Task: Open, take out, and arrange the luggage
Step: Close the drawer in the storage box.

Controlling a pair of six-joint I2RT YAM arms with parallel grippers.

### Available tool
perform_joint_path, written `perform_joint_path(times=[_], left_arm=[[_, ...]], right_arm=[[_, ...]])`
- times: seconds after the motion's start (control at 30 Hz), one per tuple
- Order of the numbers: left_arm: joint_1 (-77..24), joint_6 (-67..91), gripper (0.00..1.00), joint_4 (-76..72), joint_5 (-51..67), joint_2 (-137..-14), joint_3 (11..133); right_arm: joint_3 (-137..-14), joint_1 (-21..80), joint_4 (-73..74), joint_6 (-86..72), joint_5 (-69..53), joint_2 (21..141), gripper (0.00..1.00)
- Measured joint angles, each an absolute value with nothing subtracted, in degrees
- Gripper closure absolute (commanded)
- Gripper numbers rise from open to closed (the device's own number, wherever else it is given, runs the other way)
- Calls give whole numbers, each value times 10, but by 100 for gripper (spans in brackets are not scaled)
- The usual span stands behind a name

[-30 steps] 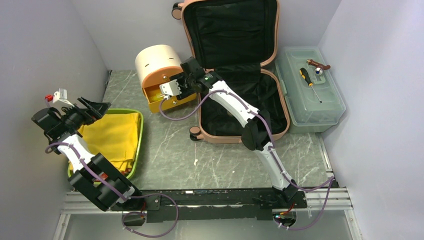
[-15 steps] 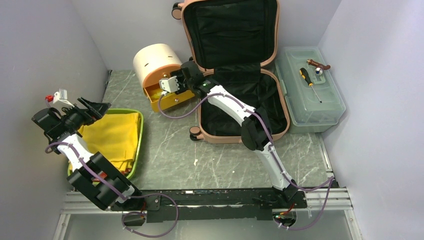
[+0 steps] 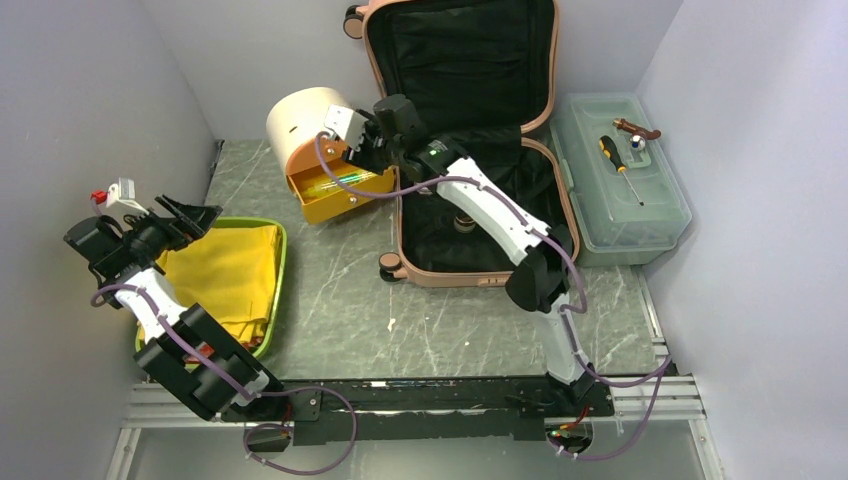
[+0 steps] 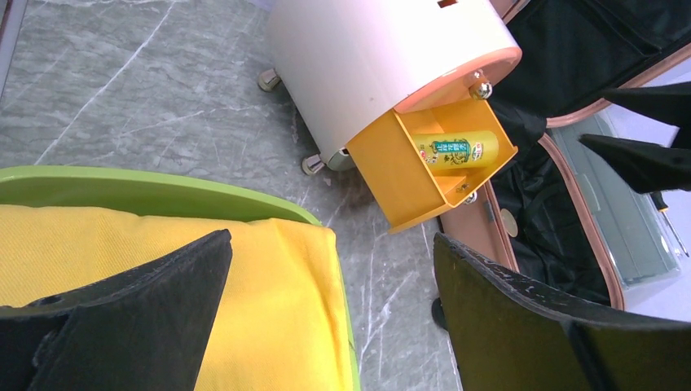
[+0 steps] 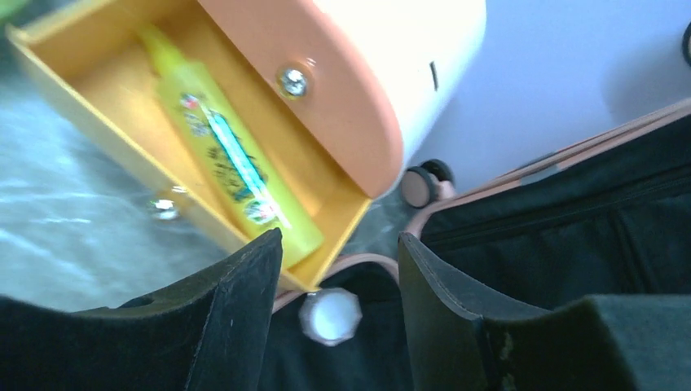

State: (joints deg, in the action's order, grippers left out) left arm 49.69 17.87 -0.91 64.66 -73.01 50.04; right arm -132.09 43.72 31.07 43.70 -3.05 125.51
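The luggage (image 3: 470, 280) lies open on the table, a salmon-pink shell with black lining and its lid up against the back wall. Its rim shows in the left wrist view (image 4: 588, 221) and the right wrist view (image 5: 570, 145). My right gripper (image 3: 362, 150) hangs open over the luggage's back left corner, beside a cream half-round box (image 3: 305, 115). Between its fingertips (image 5: 338, 236), untouched, a small white round thing (image 5: 330, 316) shows blurred against the lining. My left gripper (image 3: 200, 215) stands wide open and empty over a yellow cloth (image 4: 269, 326).
The cream box's orange-yellow drawer (image 3: 340, 195) is pulled out with a yellow-green tube (image 5: 228, 163) in it. A green tray (image 3: 275, 290) holds the yellow cloth at the left. A translucent toolbox (image 3: 620, 215) with a screwdriver (image 3: 622, 168) on its lid stands right of the luggage.
My right gripper has moved back and up from the drawer's front to beside the cream box, uncovering the drawer and its tube. The left arm has stayed still.
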Motion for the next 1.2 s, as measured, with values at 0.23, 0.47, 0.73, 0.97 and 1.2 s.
perform_joint_path(times=[0.23, 0.47, 0.73, 0.97, 1.2], left_arm=[[497, 180, 1, -11, 647, -730, 499], [497, 179, 1, -11, 647, -730, 499], [497, 179, 1, -11, 646, -730, 499], [497, 178, 1, -11, 646, -730, 499], [497, 177, 1, -11, 646, -730, 499]], right_arm=[[-1315, 440, 369, 232, -127, 1217, 45], [-1237, 441, 372, 123, -151, 1237, 45], [-1243, 441, 329, 85, -109, 1304, 56], [-1291, 442, 295, 62, -106, 1352, 67], [-1324, 442, 247, 58, -99, 1384, 75]])
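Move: Behind and below the right hand is the lower drawer's knob, about 5 cm back, 3 cm to its left and 12 cm down. The upper knob stands some 7 cm farther out than the lower knob, 3 cm farther left and 8 cm higher; the yellow bottle lies in the drawer, 3 cm beyond the lower knob. The suitcase's middle is roughly 26 cm right and 6 cm back. From the left hand, the lower knob is about 30 cm right, 7 cm ahead, 8 cm down. Swinging back about 7 cm with a slight rise, the right hand drops some 14 cm in front of the open drawer while the wrist tips down by 35 degrees or so. Then it turns forward and left, narrows its half-open fingers to pinch the lower knob, and pushes the drawer towards the storage box. ##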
